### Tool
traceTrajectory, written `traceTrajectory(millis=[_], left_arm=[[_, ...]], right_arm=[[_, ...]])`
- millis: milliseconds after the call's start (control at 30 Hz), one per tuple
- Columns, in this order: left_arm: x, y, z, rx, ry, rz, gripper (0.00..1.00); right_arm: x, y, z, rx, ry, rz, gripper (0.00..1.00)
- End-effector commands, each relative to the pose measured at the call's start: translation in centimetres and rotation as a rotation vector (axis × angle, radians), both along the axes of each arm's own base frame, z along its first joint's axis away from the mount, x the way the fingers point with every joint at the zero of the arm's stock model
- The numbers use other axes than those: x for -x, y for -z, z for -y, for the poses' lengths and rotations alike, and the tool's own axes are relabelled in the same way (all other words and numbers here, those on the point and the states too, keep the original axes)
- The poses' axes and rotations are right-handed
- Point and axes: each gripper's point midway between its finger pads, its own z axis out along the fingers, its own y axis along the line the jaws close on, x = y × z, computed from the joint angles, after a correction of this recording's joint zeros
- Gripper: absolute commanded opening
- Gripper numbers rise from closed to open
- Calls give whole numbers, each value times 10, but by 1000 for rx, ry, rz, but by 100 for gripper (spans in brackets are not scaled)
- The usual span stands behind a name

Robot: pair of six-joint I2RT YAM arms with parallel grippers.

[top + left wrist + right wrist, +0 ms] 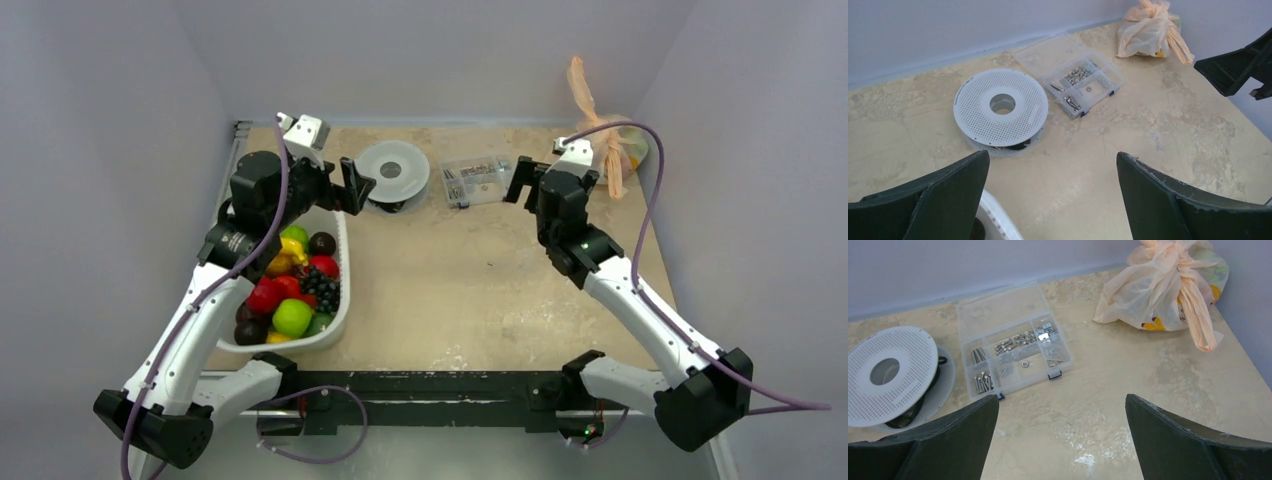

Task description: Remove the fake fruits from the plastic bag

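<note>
The plastic bag (612, 150) (1148, 31) (1168, 290) sits in the far right corner, pale peach, bunched together at the top, its loop handles tied in a knot. Yellow and green patches show faintly through its side; no fruit in it shows clearly. Several fake fruits (295, 285) in red, green, yellow and dark colours fill a white basket (341, 300) at the left. My left gripper (358, 188) (1053, 160) is open and empty above the basket's far corner. My right gripper (518, 180) (1062, 402) is open and empty over bare table, left of the bag.
A white perforated spool (392, 172) (1000, 105) (885, 372) and a clear box of small metal parts (475, 180) (1083, 82) (1013, 350) lie at the back between the grippers. Walls close in the table's back and sides.
</note>
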Motion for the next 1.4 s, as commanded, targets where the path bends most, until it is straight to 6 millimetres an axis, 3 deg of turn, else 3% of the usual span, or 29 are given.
traceTrajectory(millis=[0,167,267,400,533,767,933,1133,1233,1367], left_arm=[[-4,-6,2,-27,11,57,100],[5,14,-5,-54,-17,15,100],[15,14,2,-76,-1,40,100],[17,17,15,-78,44,31,100],[17,21,27,-58,95,-3,100],[18,18,27,-68,102,6,100],[17,18,29,-74,117,7,100],[13,25,39,-69,152,-25,100],[11,30,43,-66,165,-47,100],[8,36,46,-71,173,-67,100]], right_arm=[[-20,-15,1,-15,59,70,99],[-41,-5,14,-144,86,132,99],[-67,11,39,-244,152,105,99],[-100,22,63,-249,263,72,99],[-130,25,94,-310,364,78,99],[-176,30,140,-262,511,65,99],[-197,60,177,-220,600,-14,99],[-213,94,209,-152,691,-92,98],[-220,111,215,-153,681,-132,89],[-220,121,215,-149,641,-141,65]])
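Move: The tied plastic bag lies about 25 cm ahead of the right hand and some 23 cm to its right, its middle roughly 19 cm below. The parts box is about 20 cm ahead and 12 cm left of that hand, and the white spool also about 20 cm ahead but 32 cm left, both some 25 cm below. From the left hand the bag is far off, about 30 cm ahead, 66 cm to the right and 27 cm below. The right hand reaches out wide open to the tied bag, about 22 cm forward and as far to the right while sinking gently and swinging nearly 40 degrees clockwise, then drops more steeply onto the bag's gathered top, some 15 cm lower in all, its fingers tipping down a little and starting to close around the bunched plastic below the knot. Meanwhile the empty left hand, kept open, sinks about 6 cm and drifts some 4 cm to the right, beside the fruit tub. ##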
